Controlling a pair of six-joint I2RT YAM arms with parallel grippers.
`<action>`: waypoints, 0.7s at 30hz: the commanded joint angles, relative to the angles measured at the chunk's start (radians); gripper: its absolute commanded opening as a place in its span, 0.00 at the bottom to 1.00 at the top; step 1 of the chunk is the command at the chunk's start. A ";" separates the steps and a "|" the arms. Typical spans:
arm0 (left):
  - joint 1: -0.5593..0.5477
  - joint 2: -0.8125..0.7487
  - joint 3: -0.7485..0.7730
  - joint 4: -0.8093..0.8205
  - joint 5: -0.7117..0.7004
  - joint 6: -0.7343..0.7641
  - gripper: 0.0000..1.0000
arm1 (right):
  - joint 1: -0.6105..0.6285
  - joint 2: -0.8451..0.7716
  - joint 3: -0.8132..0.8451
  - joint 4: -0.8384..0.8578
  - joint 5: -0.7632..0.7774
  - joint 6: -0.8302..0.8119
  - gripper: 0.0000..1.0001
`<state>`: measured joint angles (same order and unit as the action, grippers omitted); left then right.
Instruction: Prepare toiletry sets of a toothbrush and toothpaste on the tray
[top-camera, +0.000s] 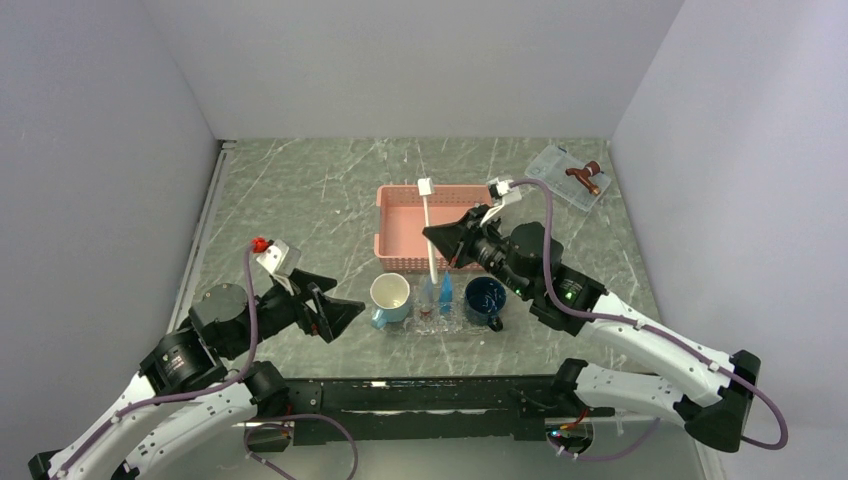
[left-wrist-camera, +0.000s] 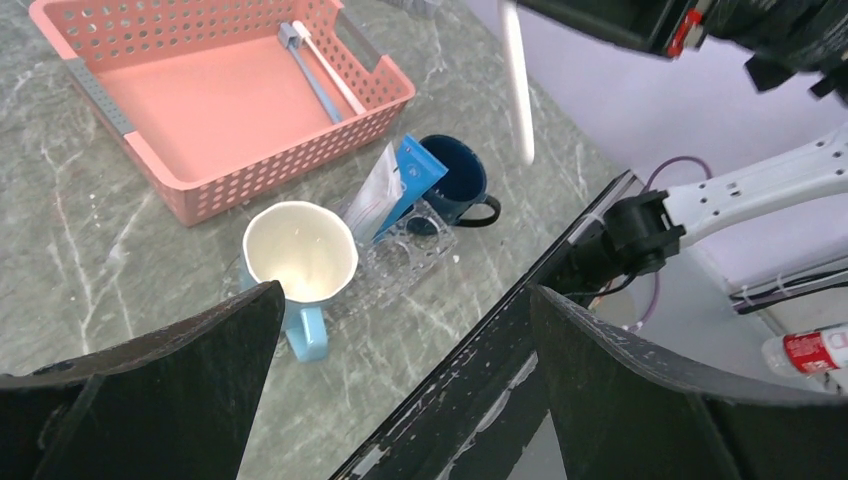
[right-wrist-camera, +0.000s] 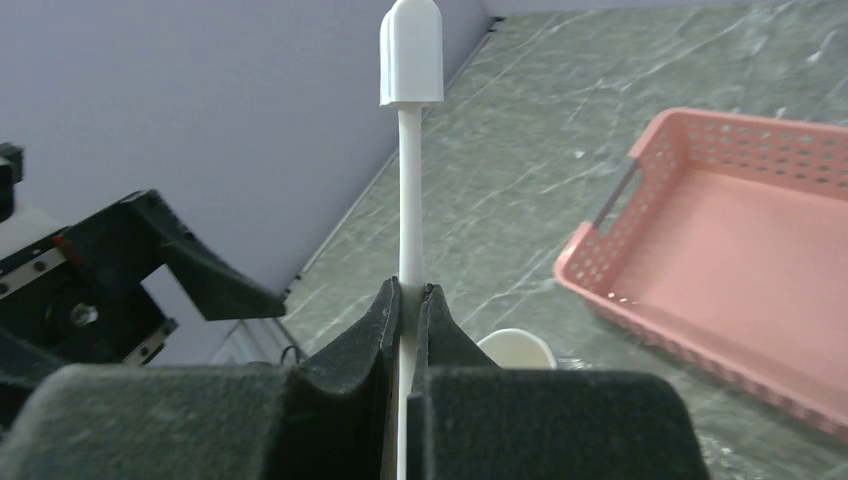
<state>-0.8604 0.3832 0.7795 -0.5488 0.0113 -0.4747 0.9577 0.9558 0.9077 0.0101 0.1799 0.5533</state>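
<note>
My right gripper is shut on a white toothbrush, held in the air above the pink basket's near wall. In the right wrist view the capped head sticks out past the gripper. Its handle end hangs over the clear tray, which lies between two mugs. Two blue toothpaste tubes lean up from the tray; one is plain blue, the other partly white. Two more toothbrushes lie in the basket. My left gripper stands open left of the mugs, nothing between its fingers.
The pink slatted basket stands behind the tray. A cream mug with a light blue handle is left of the tray, a dark blue mug right of it. A small clear box with a brown object sits at the back right.
</note>
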 joint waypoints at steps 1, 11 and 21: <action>0.005 -0.012 0.000 0.090 -0.008 -0.078 0.99 | 0.071 0.000 -0.019 0.143 0.057 0.082 0.00; 0.006 -0.033 -0.032 0.190 0.061 -0.204 0.99 | 0.131 0.051 -0.049 0.373 -0.062 0.177 0.00; 0.006 -0.026 -0.091 0.367 0.204 -0.287 0.99 | 0.148 0.134 -0.055 0.580 -0.201 0.339 0.00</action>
<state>-0.8604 0.3550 0.7063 -0.3176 0.1211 -0.7097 1.0962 1.0687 0.8547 0.4141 0.0616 0.8051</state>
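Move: The right hand already pinches the upright white toothbrush; the open left gripper it goes to is about 13 cm to its left, 9 cm back and 4 cm lower. The cream mug is 7 cm left, 5 cm ahead and 26 cm below the right hand; the basket's middle is 20 cm ahead and 2 cm right. From the left hand, the toothbrush is 9 cm ahead, 13 cm right and some 4 cm higher. Carry the toothbrush towards the open left gripper with the right hand: about 7 cm left while drawing back and rising a little, keeping the pinch and tipping the fingers up as they swing left. Meanwhile raise the left gripper some 3 cm, easing it right and tipping its spread fingertips up by 15 degrees or so. ##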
